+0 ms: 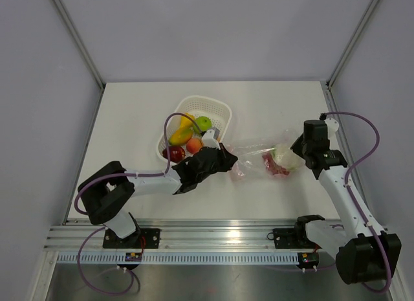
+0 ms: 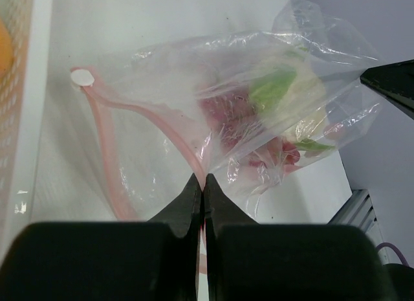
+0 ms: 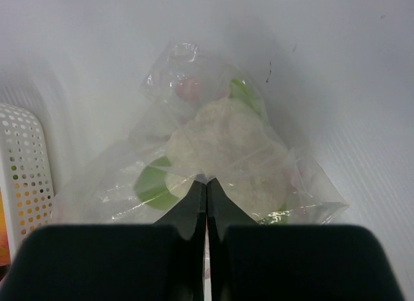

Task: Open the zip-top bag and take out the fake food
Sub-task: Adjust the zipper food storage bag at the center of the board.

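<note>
The clear zip-top bag is held up above the white table between my two grippers. Its pink zip strip stands parted in a loop. My left gripper is shut on that strip at the bag's mouth, seen from above as the left gripper. My right gripper is shut on the plastic at the bag's bottom end, the right gripper from above. Inside the bag are fake food pieces: a pale green-white leafy piece and a dark red piece.
A white perforated basket stands just behind the left gripper, holding a yellow piece, a green fruit, a red apple and an orange one. Grey walls enclose the table; a metal rail runs along the near edge.
</note>
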{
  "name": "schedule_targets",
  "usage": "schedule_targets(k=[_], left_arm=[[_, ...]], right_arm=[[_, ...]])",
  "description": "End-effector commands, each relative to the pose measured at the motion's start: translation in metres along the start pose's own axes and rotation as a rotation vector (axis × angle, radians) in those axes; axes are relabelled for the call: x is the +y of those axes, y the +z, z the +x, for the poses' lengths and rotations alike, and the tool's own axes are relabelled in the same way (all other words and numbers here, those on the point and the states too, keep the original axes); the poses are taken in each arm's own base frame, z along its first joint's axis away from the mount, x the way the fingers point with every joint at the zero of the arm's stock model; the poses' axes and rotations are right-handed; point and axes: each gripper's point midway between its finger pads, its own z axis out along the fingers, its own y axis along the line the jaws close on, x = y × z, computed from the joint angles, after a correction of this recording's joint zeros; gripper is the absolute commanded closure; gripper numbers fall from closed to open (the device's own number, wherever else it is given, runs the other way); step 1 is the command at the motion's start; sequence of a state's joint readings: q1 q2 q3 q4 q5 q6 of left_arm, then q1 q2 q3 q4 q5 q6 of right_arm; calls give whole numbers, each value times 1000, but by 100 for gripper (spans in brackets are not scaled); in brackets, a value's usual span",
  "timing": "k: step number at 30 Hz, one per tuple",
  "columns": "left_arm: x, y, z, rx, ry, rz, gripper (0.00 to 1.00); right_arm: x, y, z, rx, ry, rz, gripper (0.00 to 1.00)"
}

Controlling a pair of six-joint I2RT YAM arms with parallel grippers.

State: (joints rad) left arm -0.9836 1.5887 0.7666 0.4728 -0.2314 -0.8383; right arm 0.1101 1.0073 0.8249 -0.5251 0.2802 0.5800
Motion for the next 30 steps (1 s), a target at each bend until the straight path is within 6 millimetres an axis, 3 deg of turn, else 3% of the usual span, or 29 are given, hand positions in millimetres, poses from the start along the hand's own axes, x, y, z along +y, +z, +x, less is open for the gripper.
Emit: schedule_targets(k=[1, 9, 12, 16, 20, 22, 26, 30], left_arm=[[-1, 3, -11, -32, 28, -4, 100], [5, 13, 0, 1, 39, -29, 100], [10, 22, 9, 29, 49, -45, 100], [18, 33, 23, 69, 53, -72, 100], [9, 30, 16, 57, 58, -43, 100], [9, 26, 10, 33, 59, -44, 100], [14, 29, 15, 45, 60, -57, 100], [11, 33, 18, 65, 64, -58, 100]], right_arm=[[-4, -10, -46, -151, 16, 69, 100], [21, -45, -78, -207, 38, -52, 100], [24, -47, -76, -206, 16, -79, 100], [13, -40, -70, -211, 10, -37, 100], [8, -24, -54, -171, 9, -12, 100], [17, -27, -58, -167, 15, -46, 100], [42, -58, -92, -217, 45, -138, 100], [50, -75, -101, -208, 28, -174, 100]])
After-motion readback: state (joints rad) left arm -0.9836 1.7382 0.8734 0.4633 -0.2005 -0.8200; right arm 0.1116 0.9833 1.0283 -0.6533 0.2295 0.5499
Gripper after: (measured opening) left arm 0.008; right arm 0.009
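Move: Both hands already pinch the zip-top bag, the left at its pink zip mouth, the right on the far film. The bag's middle is about 12 cm right of the left hand and 3 lower; from the right hand, some 9 cm left, 2 back and 7 below. The cauliflower hangs straight under the right hand, about 7 cm down; the grapes are 4 cm left of that hand, 2 back, 8 below. The basket lies 13 cm left of the left hand, 9 ahead, 8 below. Upward in two pulls, the right hand hoists its end of the bag: about 5 cm up, a dip of some 2 cm, then up again to finish roughly 7 cm higher, fingers tilting up slightly. The left hand keeps its pinch on the zip mouth and, after a tiny rise, sinks about 3 cm while sliding 2 to 3 cm right towards the contents. ##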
